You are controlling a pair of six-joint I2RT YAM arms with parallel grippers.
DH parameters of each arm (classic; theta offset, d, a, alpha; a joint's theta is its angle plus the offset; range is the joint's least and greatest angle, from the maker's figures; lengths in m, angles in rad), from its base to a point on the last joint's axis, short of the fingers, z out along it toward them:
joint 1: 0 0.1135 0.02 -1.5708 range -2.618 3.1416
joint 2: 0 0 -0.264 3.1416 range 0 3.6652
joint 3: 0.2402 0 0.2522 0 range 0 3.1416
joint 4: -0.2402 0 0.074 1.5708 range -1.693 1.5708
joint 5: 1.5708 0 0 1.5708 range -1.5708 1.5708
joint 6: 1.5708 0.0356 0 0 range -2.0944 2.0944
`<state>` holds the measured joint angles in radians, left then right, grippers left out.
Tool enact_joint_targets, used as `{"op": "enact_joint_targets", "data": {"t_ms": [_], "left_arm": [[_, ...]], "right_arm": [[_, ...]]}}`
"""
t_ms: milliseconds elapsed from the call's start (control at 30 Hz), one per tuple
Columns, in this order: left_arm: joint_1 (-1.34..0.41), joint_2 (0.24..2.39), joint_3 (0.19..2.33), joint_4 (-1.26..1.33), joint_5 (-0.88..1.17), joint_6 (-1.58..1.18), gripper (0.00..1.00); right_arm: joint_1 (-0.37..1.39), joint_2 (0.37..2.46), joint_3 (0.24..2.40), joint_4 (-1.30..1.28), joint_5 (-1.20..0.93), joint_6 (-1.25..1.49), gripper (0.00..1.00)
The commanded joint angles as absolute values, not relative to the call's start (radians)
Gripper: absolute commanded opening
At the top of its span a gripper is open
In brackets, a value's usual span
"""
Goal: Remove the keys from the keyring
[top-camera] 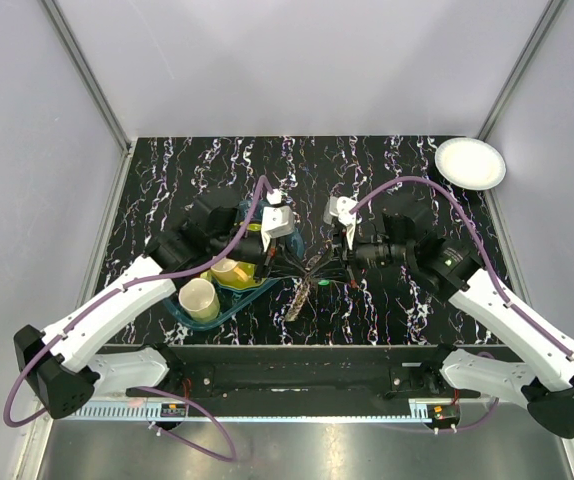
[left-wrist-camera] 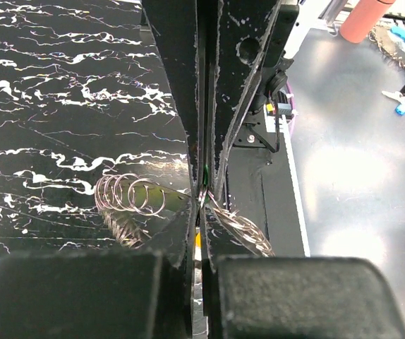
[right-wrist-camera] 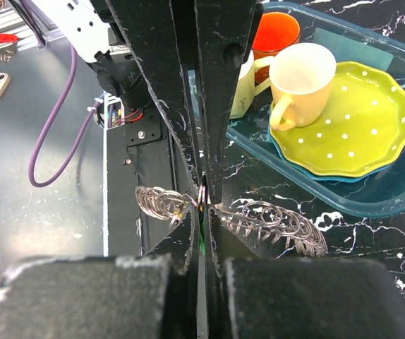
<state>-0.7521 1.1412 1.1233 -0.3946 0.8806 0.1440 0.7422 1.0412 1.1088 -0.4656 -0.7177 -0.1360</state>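
Observation:
The keyring point(top-camera: 298, 297) hangs as a mottled silver-brown bundle below the spot where both grippers meet over the table's middle. My left gripper point(top-camera: 307, 266) and right gripper point(top-camera: 327, 262) face each other tip to tip. In the left wrist view my left gripper point(left-wrist-camera: 204, 192) is shut, silver loops pinched at its tips, with wire rings fanning out on both sides. The right wrist view shows my right gripper point(right-wrist-camera: 202, 195) shut on a small ring of the same bundle, a fan of wire rings to its right and a smaller clump point(right-wrist-camera: 158, 201) to its left.
A teal tray point(right-wrist-camera: 372, 203) lies by the left arm, holding a yellow dotted plate point(right-wrist-camera: 361, 120), a cream cup point(right-wrist-camera: 301, 81) and an orange cup point(right-wrist-camera: 276, 34). A white plate point(top-camera: 470, 162) sits at the far right corner. The table's near edge lies just below the hanging bundle.

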Motion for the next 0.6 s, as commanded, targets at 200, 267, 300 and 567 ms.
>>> {"op": "enact_joint_targets", "data": {"t_ms": [200,267,300,567], "left_arm": [[-0.761,1.094,1.092,-0.158,0.819,0.011,0.0],[-0.761,1.085,1.074,-0.123,0.812,0.003,0.0],[-0.761,1.075,1.06,-0.101,0.811,-0.024,0.0],[-0.761,1.035,1.008,-0.003,0.776,-0.086,0.0]], "right_arm": [[0.746,0.947,1.04,-0.286,-0.674,-0.026,0.13],[0.744,0.911,0.994,-0.232,-0.64,0.021,0.22],[0.744,0.876,0.982,-0.218,-0.611,0.032,0.25],[0.744,0.674,0.718,0.101,-0.532,0.286,0.49]]}}
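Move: At both sets of fingertips is the wire keyring, its middle roughly 3 cm below each hand point, a centimetre back, and about 1 cm to the right of the left hand and 1 cm to the left of the right hand. The green key hangs right at the right hand's tips, about 1 cm to their left and 1 cm down. From that hand the cream mug stands some 19 cm left, 8 cm ahead and 23 cm down; the yellow plate about 13 cm left, 10 cm ahead and 25 cm down. Opening to nearly half from fully shut, the right fingers let go of the keyring by the green key. The right hand then draws off to its right and up, roughly 3 cm in all and easing back a little, its fingertips tilting up some 15 degrees and swinging clockwise. The left hand keeps its pinch on the ring and lifts about 1 cm. ##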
